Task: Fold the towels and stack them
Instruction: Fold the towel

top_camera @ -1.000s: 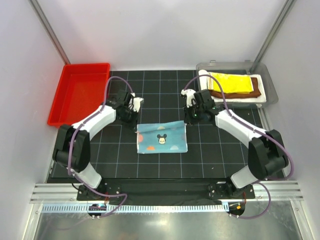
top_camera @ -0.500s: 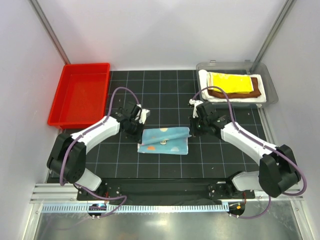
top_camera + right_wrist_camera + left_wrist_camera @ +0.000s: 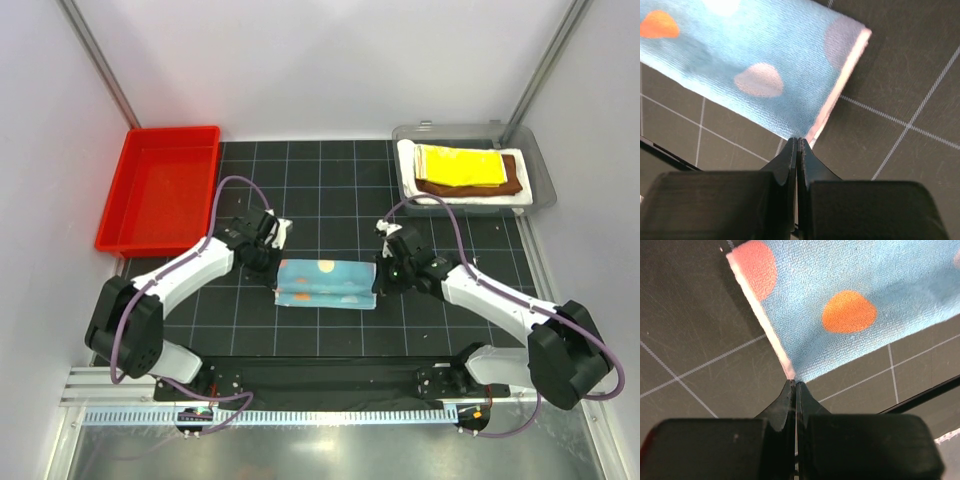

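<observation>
The light blue towel with orange spots lies folded into a narrow band in the middle of the black mat. My left gripper is shut on its left corner; in the left wrist view the tips pinch the towel's white-edged corner. At the other end my right gripper is shut on the right corner, its tips closed on the cloth. The yellow towel lies on the rust-brown towel, which rests on the white towel.
The three stacked towels sit in a clear tray at the back right. A red bin stands at the back left. The mat's grid shows between the arms and the tray.
Both grippers have drawn the blue towel's far edge toward the near edge, folding it over. The cartoon print that faced up is now covered.
</observation>
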Robot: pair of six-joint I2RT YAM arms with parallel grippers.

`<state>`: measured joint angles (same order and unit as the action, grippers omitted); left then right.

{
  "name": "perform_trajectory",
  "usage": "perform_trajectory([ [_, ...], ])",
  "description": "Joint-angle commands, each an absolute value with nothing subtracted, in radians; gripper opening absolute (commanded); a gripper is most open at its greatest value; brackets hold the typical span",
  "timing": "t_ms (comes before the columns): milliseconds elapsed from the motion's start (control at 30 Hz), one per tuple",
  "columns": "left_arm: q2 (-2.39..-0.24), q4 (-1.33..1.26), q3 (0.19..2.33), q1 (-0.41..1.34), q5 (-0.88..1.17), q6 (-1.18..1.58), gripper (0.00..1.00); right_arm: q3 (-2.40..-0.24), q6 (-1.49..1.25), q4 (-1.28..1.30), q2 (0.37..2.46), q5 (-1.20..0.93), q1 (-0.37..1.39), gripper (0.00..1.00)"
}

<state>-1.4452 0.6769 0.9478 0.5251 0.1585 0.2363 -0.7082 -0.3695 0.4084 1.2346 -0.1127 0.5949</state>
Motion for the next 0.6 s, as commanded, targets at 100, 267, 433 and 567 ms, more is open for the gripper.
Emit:
perform_trajectory([
  [100,-1.471,0.73,0.962,0.529,0.178,0.249,0.0,-0.647,-0.448,0.362,1.221,-0.1,0.6,0.01],
  [267,-1.509,0.768,0.966,0.541,0.187,0.258,0.15,-0.635,-0.46,0.38,1.209,-0.106,0.601,0.12],
  [433,-1.445,0.864,1.02,0.549,0.101,0.281,0.36,-0.644,-0.506,0.426,1.166,-0.164,0.601,0.32],
  [567,-1.376,0.844,1.101,0.554,0.106,0.369,0.43,-0.679,-0.59,0.42,1.12,-0.187,0.6,0.34],
])
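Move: The blue towel's top layer is pinched by its two near corners, still just short of the bottom layer. The matching bottom left corner lies about 3 cm back from the left hand, level sideways and 2 cm below; the towel's far left corner is some 7 cm ahead and 1 cm right. The bottom right corner sits about 3 cm back from the right hand, level sideways, 2 cm below; the far right corner is about 7 cm ahead and level sideways. The towel's top layer is carried back towards the robot and down onto the bottom layer's near edge, each hand drawing back about 2.5 cm while sinking 2 cm. Low over the table both sets of fingers open to under half and let go of the corners; then both hands rise, the left some 2 cm and the right about 1.5 cm, wrists tilted under 10 degrees. ##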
